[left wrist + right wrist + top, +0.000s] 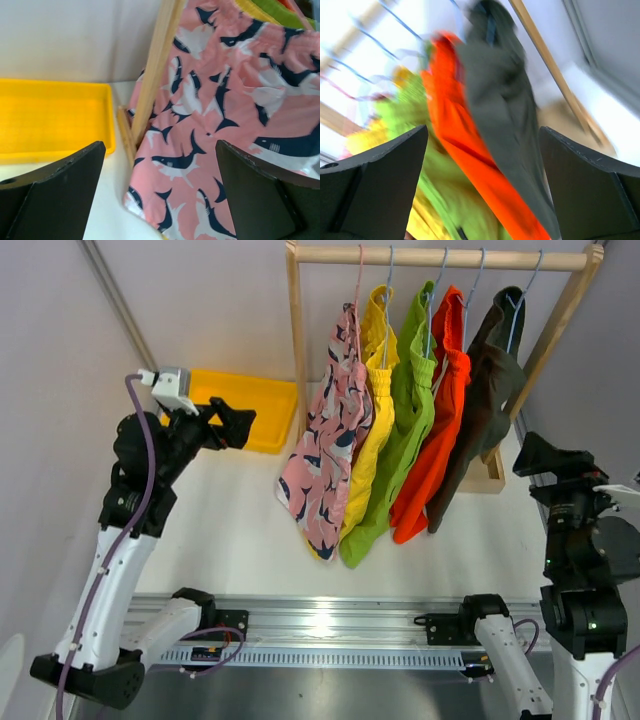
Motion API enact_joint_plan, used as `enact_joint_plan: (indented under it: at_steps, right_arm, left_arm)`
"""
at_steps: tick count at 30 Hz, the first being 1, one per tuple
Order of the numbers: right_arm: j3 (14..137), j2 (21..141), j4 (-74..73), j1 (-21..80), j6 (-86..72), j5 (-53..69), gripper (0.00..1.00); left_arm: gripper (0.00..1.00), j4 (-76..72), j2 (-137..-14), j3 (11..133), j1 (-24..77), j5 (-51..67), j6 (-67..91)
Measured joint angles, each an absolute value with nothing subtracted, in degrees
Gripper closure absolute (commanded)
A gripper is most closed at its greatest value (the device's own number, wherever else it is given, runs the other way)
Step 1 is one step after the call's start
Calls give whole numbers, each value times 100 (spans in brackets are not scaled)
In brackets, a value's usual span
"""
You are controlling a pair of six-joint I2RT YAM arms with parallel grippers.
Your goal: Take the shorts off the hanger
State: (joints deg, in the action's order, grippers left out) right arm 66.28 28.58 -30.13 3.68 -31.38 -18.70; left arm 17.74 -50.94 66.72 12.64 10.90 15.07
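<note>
Five pairs of shorts hang on hangers from a wooden rack (296, 350): pink shark-patterned (325, 455), yellow (374, 410), lime green (405, 430), orange (437, 440) and dark olive (487, 400). My left gripper (238, 426) is open and empty, left of the rack post, facing the pink shorts (220, 125). My right gripper (535, 455) is open and empty, to the right of the olive shorts (510, 120). The right wrist view is blurred and also shows the orange shorts (465, 145) and green shorts (420, 130).
A yellow bin (250, 405) sits at the back left behind my left gripper; it also shows in the left wrist view (50, 117). The rack's wooden base (490, 475) lies at the back right. A metal rail (330, 625) runs along the near edge.
</note>
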Motion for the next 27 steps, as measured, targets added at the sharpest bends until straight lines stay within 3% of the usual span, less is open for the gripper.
enact_joint_plan:
  at_steps: [6,11,18,22,27]
  right_arm:
    - [7529,3304,-2534,368,-2707,-1376,2]
    - [8040,4139,-2582,368,-2689,-676,3]
    - [7673,4438,-3094,392,-2539,-102,2]
    - [8125,4742,-3151,416,-2379,674,4]
    - [9456,5655,-2646,854,-2368,1422,4]
  left_arm:
    - [1,2318,-6228,8228,2073,274,1157]
    - [1,2993,-7738,10676,2456,-333,1090]
    - [1,3736,-9780,13843,2921,-781,1046]
    - [1,3837,-9874,13603,3061,-919,1057]
    - [1,3559,-9076,11780,3098,-1129,1109]
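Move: The pink shorts hang about 12 cm ahead of my left hand, 18 cm to its right and 6 cm lower. The yellow shorts are 7 cm farther right of them; the rack's left post stands roughly 20 cm ahead and 12 cm right of that hand. From my right hand the pink shorts are some 22 cm ahead, 40 cm left and 10 cm lower; the dark shorts hang 22 cm ahead and 10 cm left, the red 18 cm left at the same depth. With both grippers kept open, I carry my left hand about 10 cm forward and 10 cm right towards the pink shorts, arching high on the way and sinking again at the end. My right hand rises, dips forward, then sweeps left and up in front of the dark and red shorts, some 12 cm left overall, turning about 35 degrees counter-clockwise to face the row. ##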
